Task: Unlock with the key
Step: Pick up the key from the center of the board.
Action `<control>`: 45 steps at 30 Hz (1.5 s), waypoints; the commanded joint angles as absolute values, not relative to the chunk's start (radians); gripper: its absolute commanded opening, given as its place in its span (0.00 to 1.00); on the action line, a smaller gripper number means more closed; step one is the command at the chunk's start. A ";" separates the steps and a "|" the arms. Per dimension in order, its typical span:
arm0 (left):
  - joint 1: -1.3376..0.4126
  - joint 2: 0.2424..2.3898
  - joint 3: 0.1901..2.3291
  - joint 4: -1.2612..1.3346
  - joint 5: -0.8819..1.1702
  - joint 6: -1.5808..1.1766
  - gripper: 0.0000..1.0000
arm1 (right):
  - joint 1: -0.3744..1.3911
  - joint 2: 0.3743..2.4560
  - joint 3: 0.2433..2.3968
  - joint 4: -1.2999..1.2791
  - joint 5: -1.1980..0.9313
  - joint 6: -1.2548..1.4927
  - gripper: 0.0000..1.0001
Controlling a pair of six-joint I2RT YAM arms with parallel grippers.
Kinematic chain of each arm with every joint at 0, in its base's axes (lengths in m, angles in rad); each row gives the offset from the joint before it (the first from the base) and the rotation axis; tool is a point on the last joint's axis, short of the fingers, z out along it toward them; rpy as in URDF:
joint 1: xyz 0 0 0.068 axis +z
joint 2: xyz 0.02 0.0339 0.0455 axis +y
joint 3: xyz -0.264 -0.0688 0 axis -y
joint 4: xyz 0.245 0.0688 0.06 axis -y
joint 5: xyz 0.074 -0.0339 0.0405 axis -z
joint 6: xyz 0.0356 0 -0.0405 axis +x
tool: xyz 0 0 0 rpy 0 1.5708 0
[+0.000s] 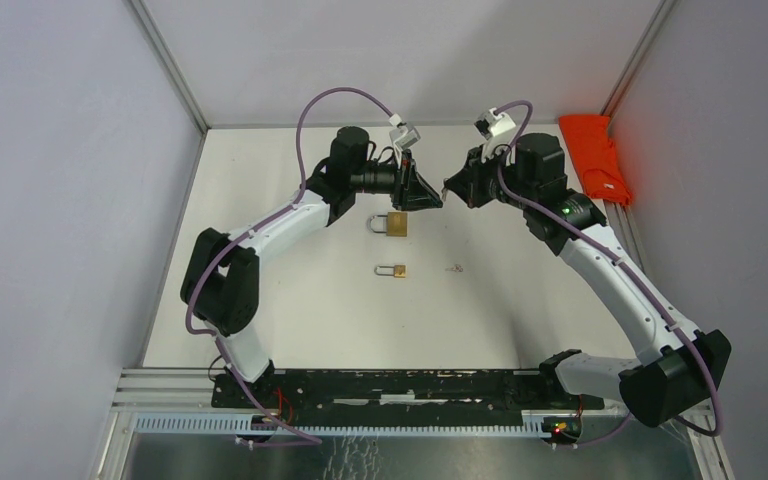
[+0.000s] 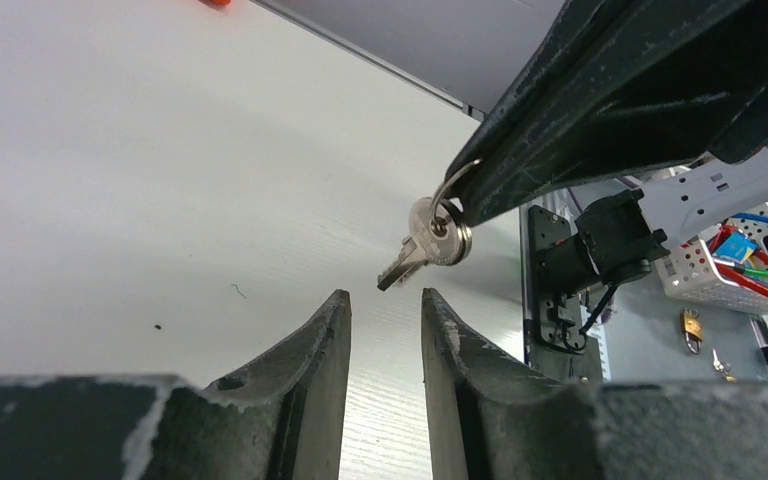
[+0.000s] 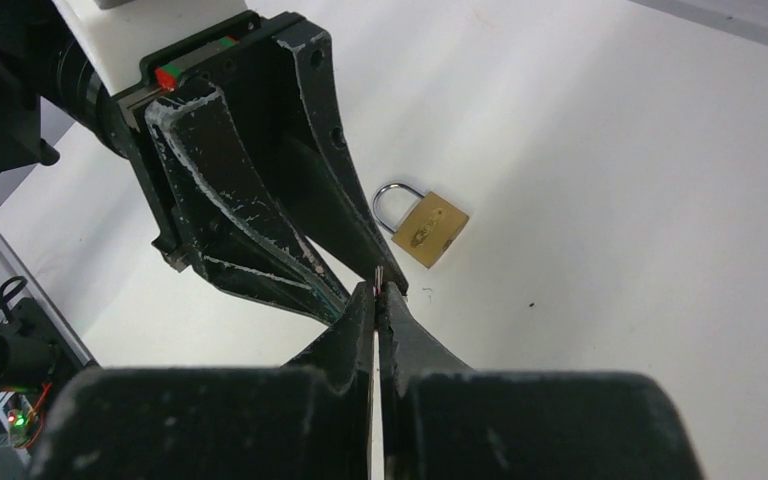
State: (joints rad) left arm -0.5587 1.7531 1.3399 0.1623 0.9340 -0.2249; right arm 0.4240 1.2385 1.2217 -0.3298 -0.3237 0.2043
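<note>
A silver key (image 2: 423,246) hangs on its ring from my right gripper (image 3: 380,288), which is shut on the ring; only a thin metal edge shows between its tips. My left gripper (image 2: 385,297) is open just below the key's blade, its fingers on either side and not touching it. In the top view the two grippers meet tip to tip above the table, left gripper (image 1: 436,200) and right gripper (image 1: 449,189). A brass padlock (image 1: 393,224) with a steel shackle lies flat on the white table below them, and the right wrist view shows the brass padlock (image 3: 427,230) too.
A smaller brass padlock (image 1: 393,270) lies nearer the arms, with a tiny set of keys to its right. An orange cloth (image 1: 596,156) lies at the back right by the wall. Grey walls close in the table on three sides.
</note>
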 commanded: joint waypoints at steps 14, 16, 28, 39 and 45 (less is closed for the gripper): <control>-0.565 1.730 1.359 0.297 1.012 -0.236 0.33 | 0.429 1.250 1.212 -0.258 -0.381 0.231 0.00; -0.565 1.725 1.348 0.310 1.014 -0.244 0.31 | 0.429 1.253 1.215 -0.261 -0.375 0.227 0.00; -0.565 1.700 1.322 0.309 0.998 -0.236 0.17 | 0.428 1.230 1.208 -0.267 -0.341 0.223 0.00; -0.565 1.656 1.346 0.158 0.906 -0.118 0.12 | 0.429 1.209 1.184 -0.309 -0.320 0.196 0.00; -0.565 1.636 1.355 0.106 0.882 -0.084 0.12 | 0.429 1.197 1.166 -0.308 -0.320 0.190 0.00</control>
State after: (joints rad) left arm -0.5587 1.6909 1.3224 0.1398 0.9085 -0.1555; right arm 0.4240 1.2324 1.1721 -0.3214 -0.3313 0.2039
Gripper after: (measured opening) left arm 0.122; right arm 0.010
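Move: The key hangs from the closed right fingertips, about 2 cm below that hand's point and 1 cm ahead and left of it. From the part-open left gripper it lies some 3 cm above, 1 cm back and 1 cm to the right. Counted from the left hand, on the table roughly 24 cm below, the large padlock is about 8 cm ahead and 11 cm left, the small padlock 3 cm back and 10 cm left, and the small key 4 cm back and 3 cm right. The left fingers close from part open to nearly shut, pinching the lower end of the hanging key, while the right fingers keep hold of it from above. To meet it the left hand rises about 1.5 cm, then eases slightly left, still pointing right; the right hand mostly hovers, shifting under a centimetre, and near the end sinks about 2 cm towards the left fingertips. ##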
